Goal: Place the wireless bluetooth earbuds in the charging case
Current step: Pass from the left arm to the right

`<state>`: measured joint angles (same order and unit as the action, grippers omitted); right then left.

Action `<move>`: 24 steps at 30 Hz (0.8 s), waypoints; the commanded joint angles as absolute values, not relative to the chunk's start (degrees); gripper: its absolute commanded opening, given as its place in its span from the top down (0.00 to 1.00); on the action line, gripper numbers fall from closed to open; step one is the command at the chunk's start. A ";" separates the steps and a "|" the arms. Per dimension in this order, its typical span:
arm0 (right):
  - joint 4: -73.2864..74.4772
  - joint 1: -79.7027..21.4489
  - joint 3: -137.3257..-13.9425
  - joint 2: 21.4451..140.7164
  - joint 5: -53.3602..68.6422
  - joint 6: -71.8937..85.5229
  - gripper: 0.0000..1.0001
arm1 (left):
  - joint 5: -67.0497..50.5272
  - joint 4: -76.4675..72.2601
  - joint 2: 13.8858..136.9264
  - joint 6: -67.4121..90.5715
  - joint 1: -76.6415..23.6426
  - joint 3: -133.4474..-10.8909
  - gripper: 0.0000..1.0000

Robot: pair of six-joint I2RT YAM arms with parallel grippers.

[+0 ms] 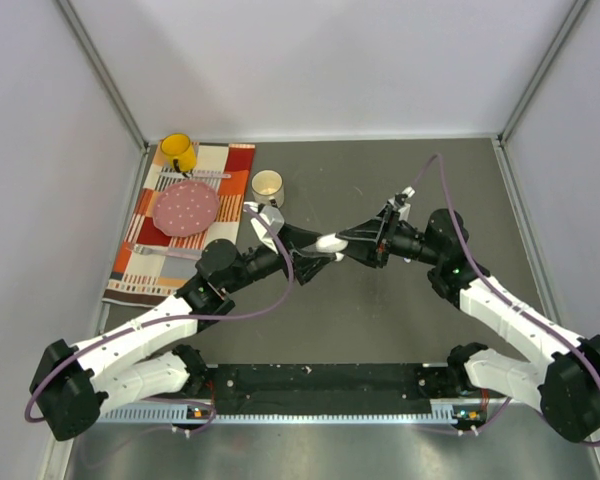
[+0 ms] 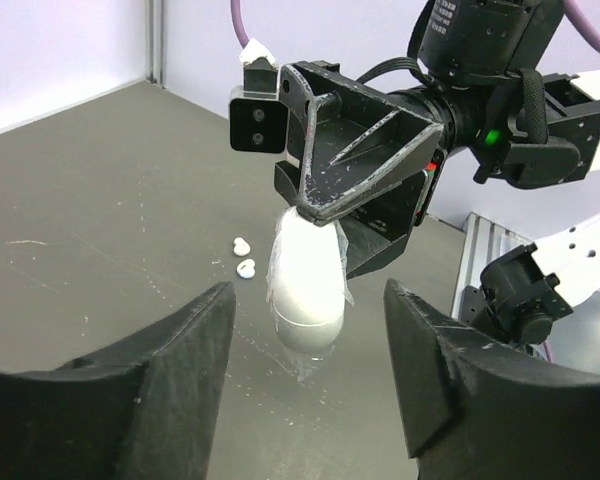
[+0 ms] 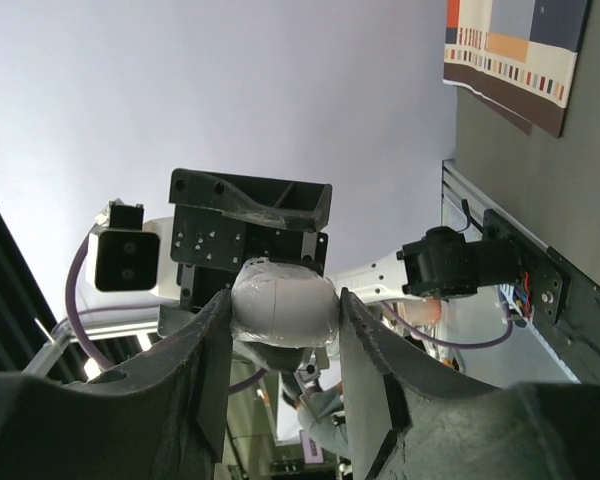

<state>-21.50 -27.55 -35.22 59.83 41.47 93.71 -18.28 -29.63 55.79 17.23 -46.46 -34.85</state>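
The charging case [image 2: 305, 280], a white pebble with a seam and clear film on it, hangs above the table. My right gripper [image 3: 283, 300] is shut on it, a finger on each side, and shows in the left wrist view as the black right gripper [image 2: 352, 170] clamping the case's top. My left gripper [image 2: 308, 300] is open, its jaws standing apart on either side of the case without touching it. Two tiny white earbuds [image 2: 244, 256] lie on the grey table just beyond the case. From above, the case [image 1: 330, 242] sits where the two grippers meet.
A patterned cloth [image 1: 145, 255] at the back left carries a pink plate [image 1: 187, 207] and a yellow mug [image 1: 177, 152]. A cream cup [image 1: 267, 185] stands beside the cloth. A metal rail [image 1: 320, 410] runs along the near edge.
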 commanded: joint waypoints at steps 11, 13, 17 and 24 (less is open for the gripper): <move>-32.52 -27.33 -32.96 60.03 38.41 100.02 1.00 | -7.92 -60.27 52.65 19.69 -46.49 -21.28 0.01; -32.87 -27.33 -33.13 60.03 38.41 100.28 1.00 | -7.64 -61.96 52.47 19.51 -46.49 -19.60 0.01; -32.78 -27.42 -33.49 60.29 38.50 100.55 1.00 | -11.25 -62.83 53.87 20.29 -46.49 -20.57 0.01; -33.13 -27.77 -33.49 60.47 38.50 100.90 1.00 | -14.58 -75.91 60.02 23.03 -46.41 -20.21 0.07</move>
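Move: The charging case is already clamped in the right fingers, its middle about 1 cm left of the right hand point and 1 cm back. From the left hand, whose fingers are already parted around the case, it lies some 2 cm to the right, level in height and depth. On the table roughly 25 cm below, two earbuds lie about 23 cm right and 8 cm ahead of the left hand; the white mug stands some 15 cm left and 18 cm ahead. Backing off to its left by about 3 cm, the left hand spreads its already loosened fingers nearly fully and draws away from the charging case. It dips some 2 cm on the way, then rises to end just above its starting height, its fingertips tilting up about 15 degrees. The right hand keeps its grip on the case, easing forward a little. ##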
